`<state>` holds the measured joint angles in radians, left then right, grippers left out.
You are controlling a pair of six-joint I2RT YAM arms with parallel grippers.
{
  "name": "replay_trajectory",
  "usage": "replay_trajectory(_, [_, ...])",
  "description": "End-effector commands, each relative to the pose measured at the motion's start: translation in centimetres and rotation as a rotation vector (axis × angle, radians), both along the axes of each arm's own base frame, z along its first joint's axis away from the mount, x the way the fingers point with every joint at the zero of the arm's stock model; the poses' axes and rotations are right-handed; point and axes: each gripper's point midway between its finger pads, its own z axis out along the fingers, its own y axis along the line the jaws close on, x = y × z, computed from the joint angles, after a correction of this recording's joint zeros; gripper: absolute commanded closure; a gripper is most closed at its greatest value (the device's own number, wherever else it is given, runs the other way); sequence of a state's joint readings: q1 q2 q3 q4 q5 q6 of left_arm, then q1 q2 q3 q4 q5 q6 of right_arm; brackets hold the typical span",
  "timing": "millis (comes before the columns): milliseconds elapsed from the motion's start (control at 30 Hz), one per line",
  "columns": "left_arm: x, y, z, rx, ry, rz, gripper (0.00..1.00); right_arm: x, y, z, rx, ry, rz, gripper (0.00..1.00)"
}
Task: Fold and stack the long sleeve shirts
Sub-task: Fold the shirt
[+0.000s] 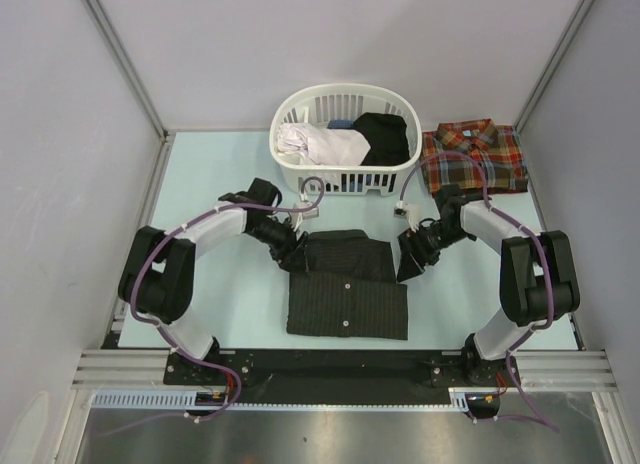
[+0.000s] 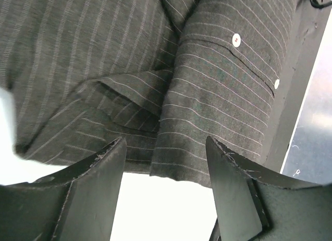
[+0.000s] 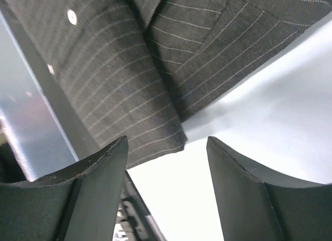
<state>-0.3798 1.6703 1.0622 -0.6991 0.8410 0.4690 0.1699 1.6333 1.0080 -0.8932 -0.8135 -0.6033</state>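
The black pinstriped shirt (image 1: pixel 345 284) lies folded in the middle of the table, with small pale buttons down its front. It fills the upper part of the left wrist view (image 2: pixel 155 69) and of the right wrist view (image 3: pixel 129 59). The plaid flannel shirt (image 1: pixel 474 156) lies folded at the back right. My left gripper (image 1: pixel 291 256) is open and empty at the pinstriped shirt's left edge (image 2: pixel 166 163). My right gripper (image 1: pixel 408 264) is open and empty at the shirt's right edge (image 3: pixel 166 163).
A white laundry basket (image 1: pixel 346 180) with white and black clothes stands at the back centre, just behind both grippers. The table's near edge with a black rail (image 1: pixel 330 359) lies close below the pinstriped shirt. Grey walls enclose the left, right and back sides.
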Motion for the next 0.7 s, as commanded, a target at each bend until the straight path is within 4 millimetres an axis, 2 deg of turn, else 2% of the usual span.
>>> replay_trajectory(0, [-0.7,-0.7,-0.5,-0.008,0.011,-0.012,0.32,-0.4,-0.5,-1.6,-0.048,-0.050,0.078,0.33])
replay_trajectory(67, [-1.1,-0.6,-1.0,0.007,0.015,-0.016,0.31,-0.8,-0.3,-1.9,-0.049,-0.044,0.088,0.34])
replay_trajectory(167, [-1.3,-0.1,-1.4,0.031,0.005,-0.019,0.34,-1.9,0.2,-2.1,-0.032,-0.034,0.100,0.45])
replay_trajectory(200, [-1.4,0.0,-1.5,0.037,-0.001,-0.018,0.36,-1.9,0.4,-2.2,-0.041,-0.060,0.114,0.54])
replay_trajectory(267, [-1.8,0.2,-1.6,0.041,0.002,-0.016,0.42,-2.3,0.7,-2.2,-0.043,-0.061,0.117,0.64])
replay_trajectory(300, [-1.9,0.3,-1.7,0.041,0.001,-0.014,0.44,-2.2,0.9,-2.0,-0.040,-0.078,0.118,0.73])
replay_trajectory(400, [-2.2,0.5,-1.3,0.039,-0.007,-0.005,0.56,-2.2,1.2,-1.2,-0.034,-0.091,0.119,0.90])
replay_trajectory(467, [-2.4,0.7,-1.0,0.042,-0.032,-0.004,0.63,-2.0,1.3,-0.7,-0.035,-0.104,0.118,0.97])
replay_trajectory(567, [-2.4,1.1,-0.8,0.052,-0.046,0.005,0.74,-1.6,1.2,0.0,-0.043,-0.130,0.110,1.00])
replay_trajectory(600, [-2.5,1.2,-0.8,0.053,-0.044,0.006,0.82,-1.7,1.1,0.2,-0.044,-0.125,0.106,1.00])
replay_trajectory(667, [-2.1,1.3,-0.2,0.044,-0.061,0.022,0.88,-1.4,1.1,0.7,-0.041,-0.145,0.100,1.00])
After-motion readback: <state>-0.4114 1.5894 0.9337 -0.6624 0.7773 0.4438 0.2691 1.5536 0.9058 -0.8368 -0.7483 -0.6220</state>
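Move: The left hand has the far-left corner of the shirt's buttoned panel about 3 cm back, 1 cm to its right and 3 cm below. The panel's far-right corner is some 3 cm back, level sideways and 3 cm below the right hand. The white laundry basket stands roughly 24 cm ahead and 11 cm right of the left hand. The folded plaid shirt is about 26 cm ahead and 16 cm right of the right hand. Both grippers pinch the far corners of the striped shirt's buttoned panel, one hand to a corner. Each, from open, draws back and down together, about 3 cm each way, closing on the cloth as it reaches its lowest point, then starts up again by 1 to 1.5 cm while the fingers go on closing. The right shuts sooner and fully; the left is still narrowing, and both wrists turn only slightly. ##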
